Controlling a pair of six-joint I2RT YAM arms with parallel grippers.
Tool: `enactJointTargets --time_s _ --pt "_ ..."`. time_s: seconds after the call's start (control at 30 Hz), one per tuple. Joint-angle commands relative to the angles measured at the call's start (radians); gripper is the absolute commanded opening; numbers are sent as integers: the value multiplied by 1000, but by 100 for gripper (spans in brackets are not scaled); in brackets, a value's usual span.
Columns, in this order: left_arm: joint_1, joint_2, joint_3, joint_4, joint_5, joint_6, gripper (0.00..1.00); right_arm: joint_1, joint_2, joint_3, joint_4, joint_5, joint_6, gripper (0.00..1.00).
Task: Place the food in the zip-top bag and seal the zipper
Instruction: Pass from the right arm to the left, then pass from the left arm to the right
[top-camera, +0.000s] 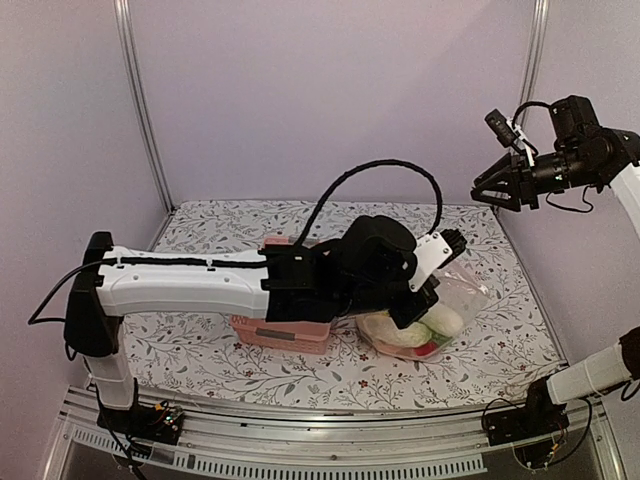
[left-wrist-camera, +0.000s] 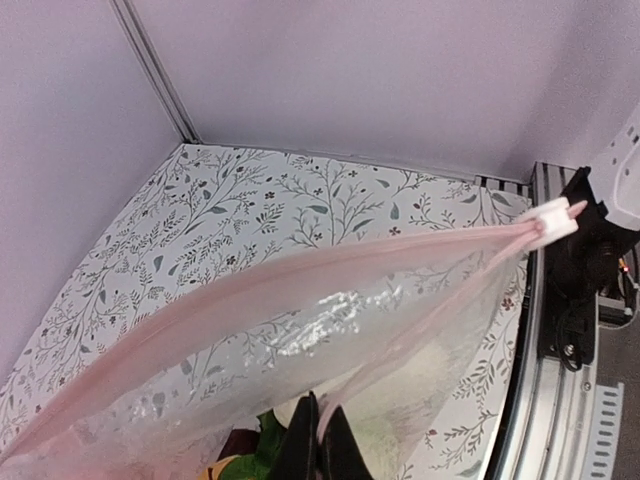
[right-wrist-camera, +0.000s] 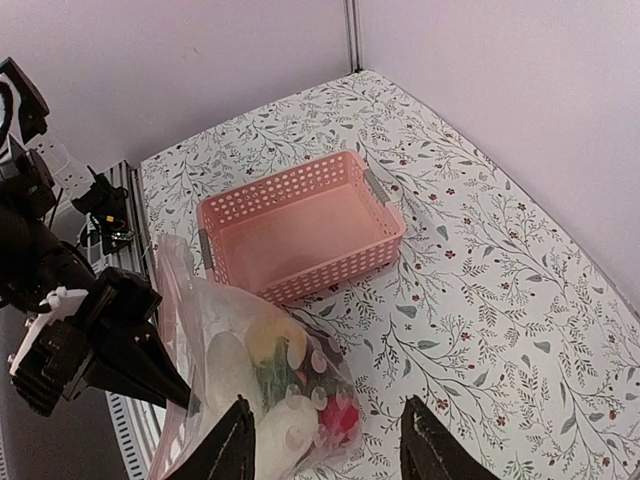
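The clear zip-top bag lies right of the pink basket, with toy food inside it. In the right wrist view a red piece, a white piece and a beige piece show through the plastic. My left gripper is shut on the bag's plastic just under the mouth. The pink zipper strip runs across the left wrist view, its white slider at the right end. My right gripper hangs open high above the table's right side, holding nothing.
The pink slatted basket stands empty beside the bag, partly under the left arm in the top view. The right arm's base is at the near right corner. Metal frame posts rise at the back corners.
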Motion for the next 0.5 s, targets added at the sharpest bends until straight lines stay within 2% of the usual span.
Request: enactJointTargets --time_s 0.0,0.2,0.47 --pt "51 -71 -53 53 -38 -79 0 -12 -46 -80 -41 -33 -58 49" --pt "103 -124 -137 101 -16 -130 0 -16 -146 -226 27 -79 -37 51" --pt "145 -156 -186 121 38 -177 0 -14 -285 -438 141 -141 -91 51"
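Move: The right hand, open and empty, has the zip-top bag's white zipper slider about 12 cm back, 1 cm to its right and 9 cm below; the food in the bag is roughly 7 cm back, 9 cm left and 22 cm down, the pink basket level ahead but some 26 cm left and 24 cm down. From the left hand, shut on the bag's rim, the slider lies about 7 cm right, 2 cm back, at its height. The right hand, fingers staying open and touching nothing, draws back about 5 cm while sinking as much, towards the white slider at the bag's mouth, its pointing hardly changed. Meanwhile the left hand keeps its pinch on the rim and carries the bag forward and left, some 6 cm by 5 cm at nearly constant height, turning about 10 degrees counter-clockwise and so bringing the slider forward beneath the right hand's side. ##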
